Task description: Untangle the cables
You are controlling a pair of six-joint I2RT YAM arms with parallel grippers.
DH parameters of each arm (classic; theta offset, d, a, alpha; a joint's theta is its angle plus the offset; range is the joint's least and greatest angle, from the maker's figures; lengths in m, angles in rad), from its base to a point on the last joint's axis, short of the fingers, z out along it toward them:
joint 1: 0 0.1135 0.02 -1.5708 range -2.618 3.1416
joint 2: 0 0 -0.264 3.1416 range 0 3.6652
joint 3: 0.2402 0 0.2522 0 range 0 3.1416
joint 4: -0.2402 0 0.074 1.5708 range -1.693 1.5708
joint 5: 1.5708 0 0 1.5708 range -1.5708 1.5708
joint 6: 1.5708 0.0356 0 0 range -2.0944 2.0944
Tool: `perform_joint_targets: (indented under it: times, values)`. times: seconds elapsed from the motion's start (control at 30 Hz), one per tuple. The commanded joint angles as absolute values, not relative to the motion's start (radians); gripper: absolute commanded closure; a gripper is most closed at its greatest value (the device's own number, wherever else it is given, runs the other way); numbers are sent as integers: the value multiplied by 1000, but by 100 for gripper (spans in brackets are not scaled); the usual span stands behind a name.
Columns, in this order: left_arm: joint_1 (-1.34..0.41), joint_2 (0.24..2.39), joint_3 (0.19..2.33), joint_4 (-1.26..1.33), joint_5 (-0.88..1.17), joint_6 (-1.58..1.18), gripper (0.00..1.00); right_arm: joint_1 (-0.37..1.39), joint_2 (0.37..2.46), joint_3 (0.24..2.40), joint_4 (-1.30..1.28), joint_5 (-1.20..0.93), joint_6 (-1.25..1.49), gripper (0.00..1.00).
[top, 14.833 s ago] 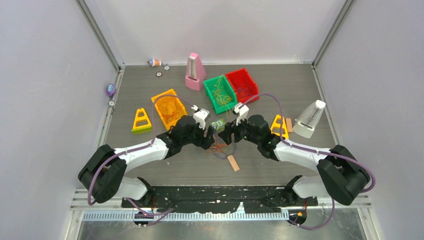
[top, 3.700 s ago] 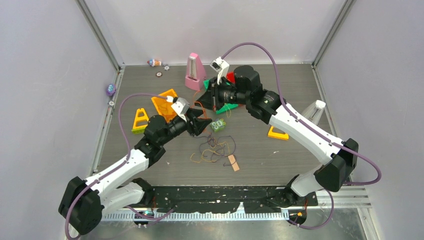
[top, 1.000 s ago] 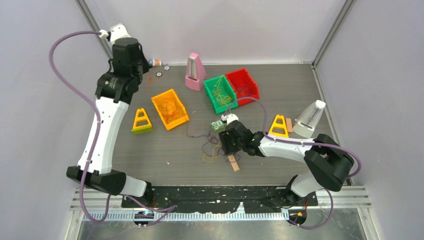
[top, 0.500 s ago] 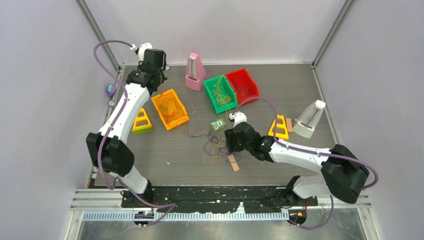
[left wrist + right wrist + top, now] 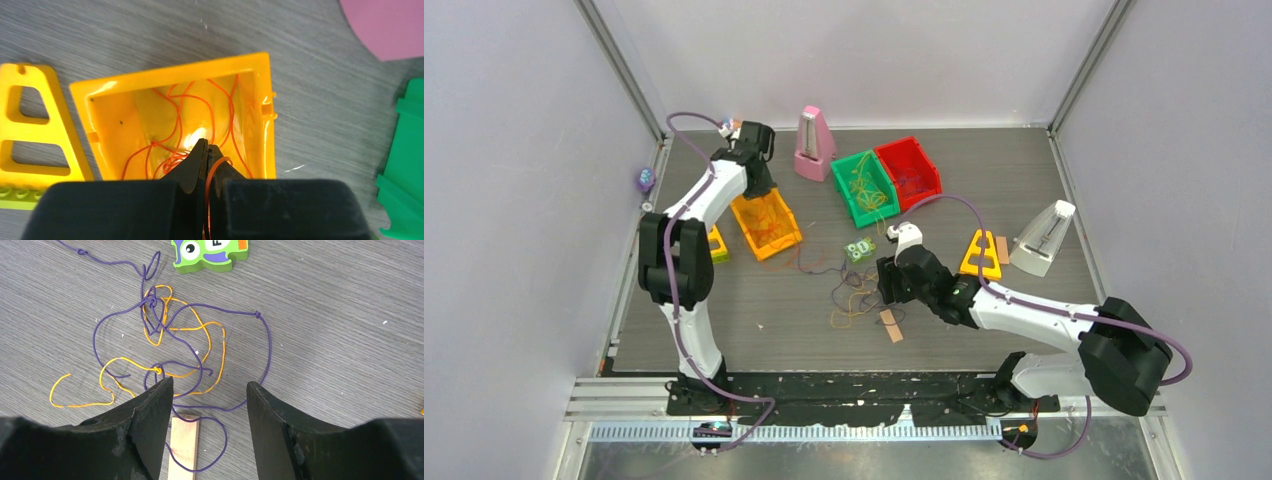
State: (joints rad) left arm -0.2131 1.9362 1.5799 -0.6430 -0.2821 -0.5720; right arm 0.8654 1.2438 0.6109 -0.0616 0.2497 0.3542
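A tangle of thin cables (image 5: 854, 297) lies on the table's middle: a dark purple cable (image 5: 270, 347) is looped through a yellow-orange one (image 5: 223, 345). My right gripper (image 5: 209, 383) hovers open just over the tangle's near side, with nothing between its fingers. It shows in the top view too, as the right gripper (image 5: 884, 282). My left gripper (image 5: 207, 147) is shut on an orange cable (image 5: 215, 167) above the orange bin (image 5: 170, 75), which holds more orange cables (image 5: 177, 115). In the top view the left gripper (image 5: 758, 188) points down at the orange bin's (image 5: 776, 238) far end.
A wooden stick (image 5: 184, 440) lies under the purple loop, and a green monster piece (image 5: 210, 252) lies beyond the tangle. A green bin (image 5: 862, 188), red bin (image 5: 908, 170) and pink metronome (image 5: 813, 145) stand at the back. White metronome (image 5: 1042, 238) and yellow triangle (image 5: 982, 252) are right; another triangle (image 5: 30, 125) is left of the orange bin.
My left arm has swung down from high at the rear left to over the orange bin, still shut. The right gripper has shifted slightly over the tangle and stays open.
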Motion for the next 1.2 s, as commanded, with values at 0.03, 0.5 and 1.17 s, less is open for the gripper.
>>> perform_joint_targets:
  times: [0.03, 0.5, 1.17]
  values:
    - [-206, 1948, 1563, -681, -153, -626, 100, 862, 1205, 615, -21, 278, 356, 39]
    - [-186, 2035, 1725, -855, -142, -584, 30, 859, 1166, 603, -33, 276, 361, 39]
    - [-283, 1443, 1061, -548, -57, -560, 9, 851, 1164, 607, -14, 217, 342, 36]
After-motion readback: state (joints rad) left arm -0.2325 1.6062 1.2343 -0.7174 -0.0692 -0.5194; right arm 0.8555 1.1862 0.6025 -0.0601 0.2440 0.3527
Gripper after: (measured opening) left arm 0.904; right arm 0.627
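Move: My left hand, shut on the orange cable, is over the orange box: its middle lies roughly 3 cm back and 7 cm below. From that hand the pink metronome is about 11 cm ahead and 12 cm right, the green box some 3 cm ahead and 23 cm right, the yellow frame about 10 cm back and 12 cm left. From my idle right hand the orange box lies about 18 cm ahead, 27 cm left and 4 cm down. I lower my left hand about 7 cm into the orange box, easing slightly right as the fingers tip some 15 degrees steeper, and open them at the bottom to let go of the orange cable. Then I lift about 10 cm with the fingers still spreading and draw back roughly 10 cm towards my base, over the box's near end. ##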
